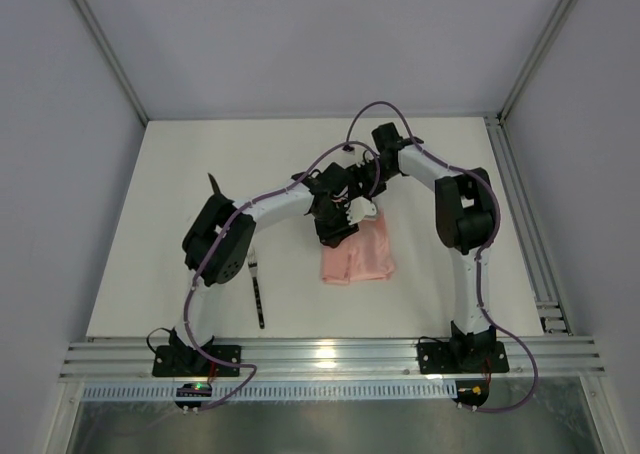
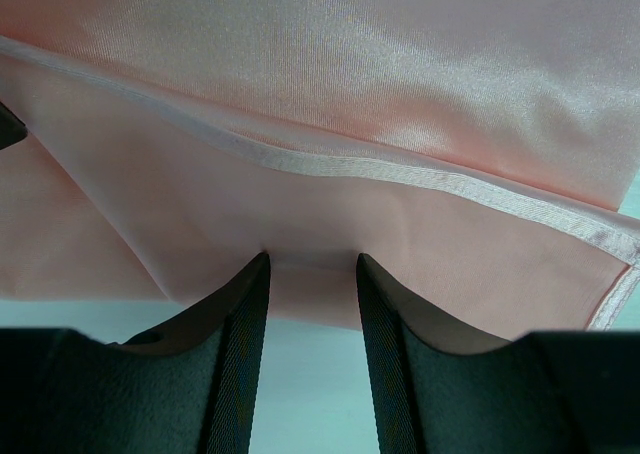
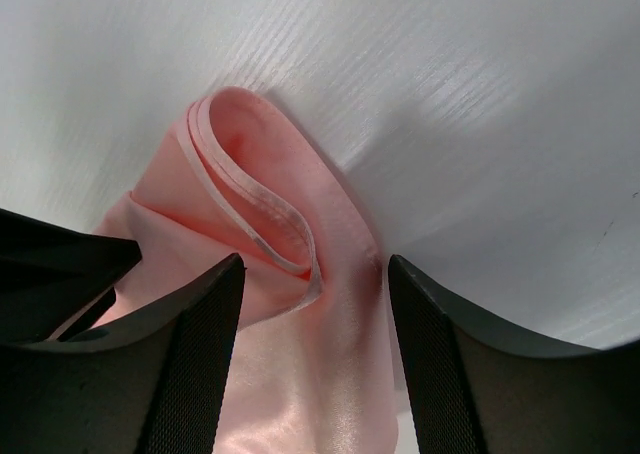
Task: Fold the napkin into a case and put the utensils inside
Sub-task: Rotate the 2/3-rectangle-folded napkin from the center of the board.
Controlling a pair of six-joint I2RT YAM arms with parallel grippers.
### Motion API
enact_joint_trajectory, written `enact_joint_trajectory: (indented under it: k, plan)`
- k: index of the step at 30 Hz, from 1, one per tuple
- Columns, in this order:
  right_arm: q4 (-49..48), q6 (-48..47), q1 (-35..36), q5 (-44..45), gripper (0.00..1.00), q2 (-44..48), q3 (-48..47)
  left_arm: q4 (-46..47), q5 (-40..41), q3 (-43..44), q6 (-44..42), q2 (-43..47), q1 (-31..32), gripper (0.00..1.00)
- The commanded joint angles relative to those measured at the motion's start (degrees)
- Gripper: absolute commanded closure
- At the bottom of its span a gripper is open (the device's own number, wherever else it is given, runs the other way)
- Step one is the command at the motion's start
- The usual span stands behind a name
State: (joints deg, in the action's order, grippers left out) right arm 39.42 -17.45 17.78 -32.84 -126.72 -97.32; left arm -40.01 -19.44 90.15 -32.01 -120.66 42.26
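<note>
The pale-pink napkin (image 1: pixel 362 259) lies folded into an oblong at the table's middle. My left gripper (image 1: pixel 335 232) and right gripper (image 1: pixel 362 211) meet over its far end. In the left wrist view the napkin (image 2: pixel 350 64) shows a hemmed edge running diagonally, and the left gripper (image 2: pixel 310 259) has its jaws apart, tips at the cloth's near edge. The right gripper (image 3: pixel 313 264) stands open astride a raised, curled fold of the napkin (image 3: pixel 250 164). The fork (image 1: pixel 258 292) lies to the left of the napkin. The knife (image 1: pixel 214 186) pokes out from behind the left arm.
A white table (image 1: pixel 200 154) is enclosed by grey walls on three sides. An aluminium rail (image 1: pixel 330 359) runs along the near edge and another rail (image 1: pixel 525 234) runs down the right side. A dark gripper part (image 3: pixel 50 274) sits at the left of the right wrist view.
</note>
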Motion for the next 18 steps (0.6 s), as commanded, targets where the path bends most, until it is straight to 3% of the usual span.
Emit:
enact_joint_trajectory:
  k: [1, 3, 7, 9, 10, 18]
  plan:
    - [2.5, 0.2, 1.1, 5.0, 0.36, -1.1, -1.8, -1.8, 1.5, -1.6, -0.5, -0.3, -0.1, 0.57]
    - [3.0, 0.3, 1.4, 6.2, 0.36, -1.6, -2.7, -1.9, 1.7, -1.6, -0.6, -0.3, -0.1, 0.57]
    - [4.0, 1.0, 1.6, 6.9, 0.62, -2.5, -3.2, -1.9, 2.0, -1.7, -0.9, 0.0, -0.1, 0.57]
    - [3.7, 1.8, 1.6, 6.6, 0.67, -2.2, -2.1, -2.0, 2.0, -1.6, -0.9, 0.4, -0.2, 0.56]
    - [3.5, 2.2, 1.4, 6.5, 0.75, -2.1, -1.6, -2.5, 2.0, -1.4, -1.1, 0.6, -0.2, 0.55]
    - [-7.0, 11.1, 0.9, 5.2, 0.94, 6.2, 12.1, -4.0, 1.2, 0.5, -1.0, 2.5, -0.2, 0.52]
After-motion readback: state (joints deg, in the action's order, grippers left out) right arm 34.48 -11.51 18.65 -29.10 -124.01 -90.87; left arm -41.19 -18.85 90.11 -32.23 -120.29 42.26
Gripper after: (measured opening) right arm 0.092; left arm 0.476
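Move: The napkin's far edge lies right between the right hand's open fingers, about 1 cm below the hand point; the napkin's middle is some 9 cm back and 4 cm to the left. The left gripper's fingertips are about 11 cm back and 10 cm to the left, near the napkin's left side. From the left hand, the far edge at the right fingers is roughly 11 cm ahead and 10 cm to the right, at about its height. The right fingers close on the napkin's far edge and pinch the folded layers nearly shut, the hand sinking about 1 cm as they do. With the cloth gripped it then starts back by some 1.5 cm, turning slightly clockwise. The left hand stays put, its parted fingertips still resting on the napkin. ##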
